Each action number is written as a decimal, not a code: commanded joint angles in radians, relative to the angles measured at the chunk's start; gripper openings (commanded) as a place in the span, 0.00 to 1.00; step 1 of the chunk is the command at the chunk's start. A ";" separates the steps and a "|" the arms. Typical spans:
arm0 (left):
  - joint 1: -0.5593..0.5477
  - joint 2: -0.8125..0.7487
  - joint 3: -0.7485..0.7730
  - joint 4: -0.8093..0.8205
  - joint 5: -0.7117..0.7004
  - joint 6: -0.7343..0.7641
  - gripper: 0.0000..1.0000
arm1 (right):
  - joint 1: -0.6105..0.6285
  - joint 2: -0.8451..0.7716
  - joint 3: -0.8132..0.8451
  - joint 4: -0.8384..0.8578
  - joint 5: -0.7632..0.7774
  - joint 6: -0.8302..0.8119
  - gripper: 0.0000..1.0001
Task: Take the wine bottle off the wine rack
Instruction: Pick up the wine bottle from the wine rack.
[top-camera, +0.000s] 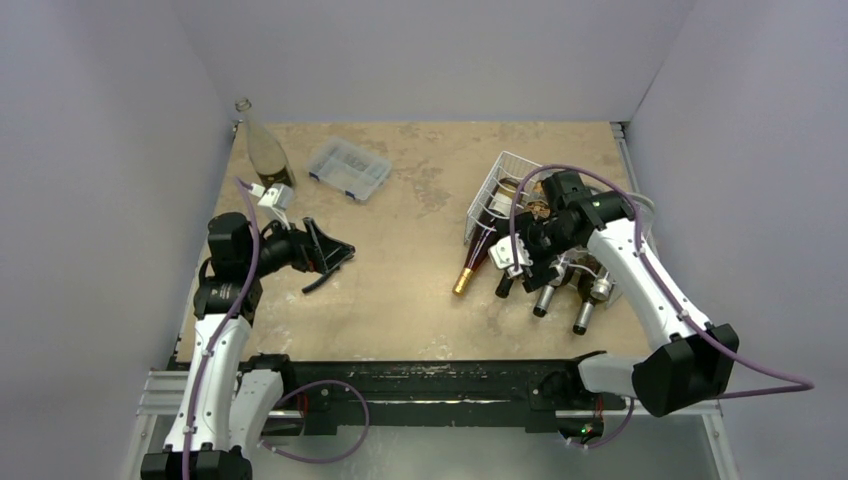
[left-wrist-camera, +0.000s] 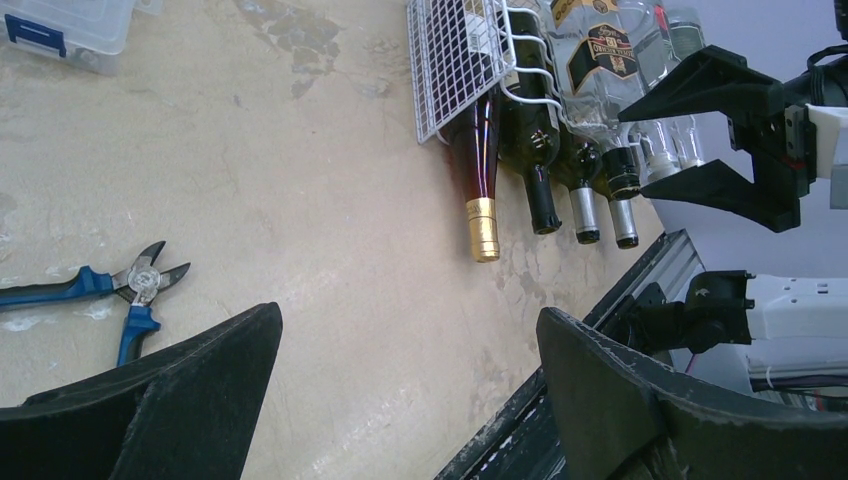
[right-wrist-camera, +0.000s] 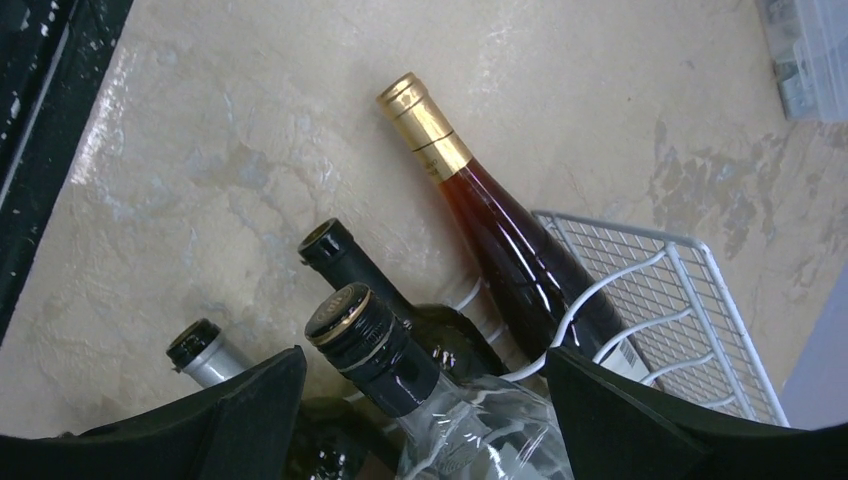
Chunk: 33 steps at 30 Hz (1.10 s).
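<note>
The white wire wine rack (top-camera: 497, 187) lies at the right of the table, with several bottles in it, necks toward the near edge. In the right wrist view, a clear glass bottle with a black cap (right-wrist-camera: 372, 340) lies on top, a red wine bottle with gold foil (right-wrist-camera: 500, 235) beside it, and a dark bottle (right-wrist-camera: 345, 262) and a silver-capped one (right-wrist-camera: 203, 353) lower down. My right gripper (right-wrist-camera: 425, 355) is open and straddles the clear bottle's neck, with a gap showing on the cap side. My left gripper (left-wrist-camera: 408, 315) hangs open over bare table at the left, holding nothing.
A clear plastic compartment box (top-camera: 349, 168) sits at the back centre-left. A pale glass bottle (top-camera: 266, 150) stands upright in the back left corner. Blue-handled pliers (left-wrist-camera: 125, 290) lie on the table near my left gripper. The black front rail (top-camera: 440, 385) runs along the near edge.
</note>
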 joint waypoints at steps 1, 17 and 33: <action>0.006 0.003 0.014 0.043 0.021 -0.003 1.00 | 0.033 0.008 -0.024 0.055 0.100 -0.055 0.92; 0.007 0.018 0.015 0.036 0.014 0.002 1.00 | 0.096 0.020 -0.117 0.164 0.241 -0.107 0.65; 0.006 0.022 0.017 0.034 0.013 0.003 1.00 | 0.104 0.020 -0.145 0.218 0.281 -0.133 0.53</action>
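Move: The right hand hangs almost over the neck of the clear black-capped bottle in the rack's upper layer: the neck is about 3 cm ahead, level sideways and 5 cm below, and the bottle's middle about 11 cm ahead, 4 cm right and 5 cm below. The red wine bottle's middle is some 5 cm ahead, 7 cm left and 11 cm down. A silver-capped bottle lies about 6 cm ahead, 13 cm right and 6 cm down. From the left hand, the clear neck is about 38 cm right, 3 cm ahead and 10 cm lower. The right hand sinks about 4 cm onto the neck of the clear black-capped bottle, edging some 2 cm forward up the bottle as well, most of the sinking done before the last third, while the wrist rolls roughly 15 degrees, bringing the left-slanting fingers closer to straight down. All the way down the wide-open fingers draw in to a little over half open, one on either side of the neck, but whether they touch the glass yet can't be seen. ##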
